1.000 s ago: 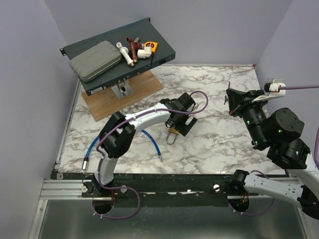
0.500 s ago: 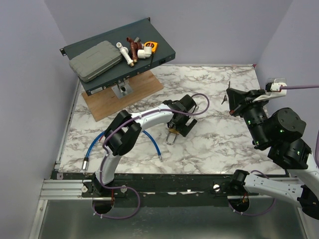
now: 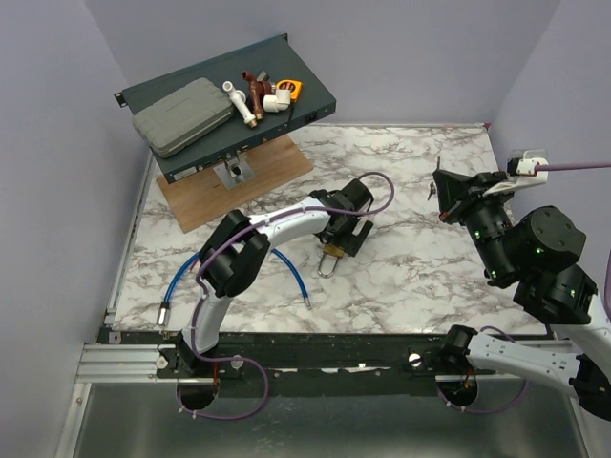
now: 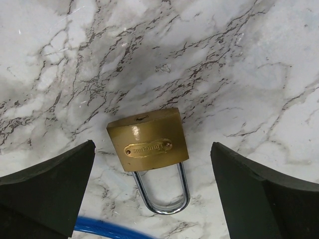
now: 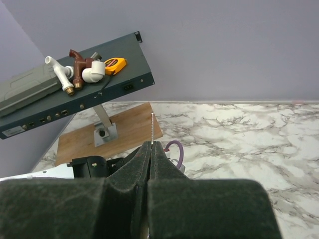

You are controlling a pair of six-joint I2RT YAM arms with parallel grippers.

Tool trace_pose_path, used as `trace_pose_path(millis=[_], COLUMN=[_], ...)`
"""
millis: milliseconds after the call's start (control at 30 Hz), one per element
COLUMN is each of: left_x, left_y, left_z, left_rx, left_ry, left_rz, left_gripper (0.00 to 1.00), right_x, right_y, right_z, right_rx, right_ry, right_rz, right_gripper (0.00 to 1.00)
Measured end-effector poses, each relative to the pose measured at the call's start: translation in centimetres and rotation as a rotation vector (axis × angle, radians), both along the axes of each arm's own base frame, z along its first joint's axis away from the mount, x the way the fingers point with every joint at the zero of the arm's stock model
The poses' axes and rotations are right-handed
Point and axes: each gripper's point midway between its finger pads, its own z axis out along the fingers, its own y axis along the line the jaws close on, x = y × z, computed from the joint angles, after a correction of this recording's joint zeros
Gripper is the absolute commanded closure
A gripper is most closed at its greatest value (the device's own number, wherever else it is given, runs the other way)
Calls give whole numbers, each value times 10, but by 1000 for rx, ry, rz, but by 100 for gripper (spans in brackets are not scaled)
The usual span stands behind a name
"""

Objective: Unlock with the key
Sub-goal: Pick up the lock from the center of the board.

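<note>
A brass padlock (image 4: 148, 139) with a silver shackle (image 4: 162, 196) lies flat on the marble table, shackle toward the near edge. My left gripper (image 4: 153, 147) hovers over it, open wide, with one finger on each side and neither touching it. From above, the padlock (image 3: 332, 258) sits just under the left gripper (image 3: 346, 232). My right gripper (image 5: 151, 144) is raised at the right side, shut on the key (image 5: 151, 127), whose thin silver blade sticks out past the fingertips. In the top view the key (image 3: 437, 174) is a small sliver at the right gripper (image 3: 439, 194).
A dark rack unit (image 3: 286, 119) on a stand over a wooden board (image 3: 272, 172) at the back left carries a grey case (image 3: 181, 116), pipe fittings (image 3: 250, 98) and a tape measure (image 3: 289, 89). A blue cable (image 3: 286, 265) lies left of the padlock.
The left arm's elbow has shifted slightly right while its open gripper stays over the padlock. The right arm and the key have not moved.
</note>
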Motion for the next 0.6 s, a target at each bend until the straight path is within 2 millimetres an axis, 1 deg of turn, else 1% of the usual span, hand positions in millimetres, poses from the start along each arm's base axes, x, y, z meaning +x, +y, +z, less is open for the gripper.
trace_pose_path(millis=[67,267,333,400,433,500,567,600], left_x=[1,2,1,3,3,3,2,1], left_y=[3,12,13,10,9,7,5,4], left_z=[-2,-11,-18,-19,-19,-20,-20,-20], left_rx=[2,17,29,29,33,33,32,31], left_ry=[7,28,36,36,36,34,31,29], left_rz=[14,41,39,35,31,23,15,9], left_gripper=[2,9,12,16,18,26,38,46], right_x=[0,1,2,2,2,3,3,3], right_y=[0,2,3,3,4,4,5,6], right_z=[1,5,5,6,6,5,5,5], right_rx=[0,2,1,-1,-2,-4,-6,-8], right_ry=[0,-1,-1,0,1,2,4,4], right_rz=[-1,0,0,1,2,2,4,5], right_gripper=[99,99,99,99,99,99,99,99])
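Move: The lock lies almost straight below the left hand, about 3 cm down, level with it fore and aft and sideways, its brass body between the spread fingers and its shackle pointing back. From this hand the blue hose's free end is some 15 cm back and 7 cm left, and the wooden board's nearest corner about 18 cm ahead and 6 cm left. From the raised right hand the lock is roughly 8 cm ahead, 20 cm left and 44 cm down. The left hand sinks about 2 cm over the brass body of the lock, first swaying some 1 cm to its left, then coming most of the way back right as the descent levels off, its fingers still pointing steeply down. Meanwhile the wide-open fingers begin to close, narrowing by about a quarter until their tips stand close beside the body's two sides; whether they touch it yet can't be seen. ##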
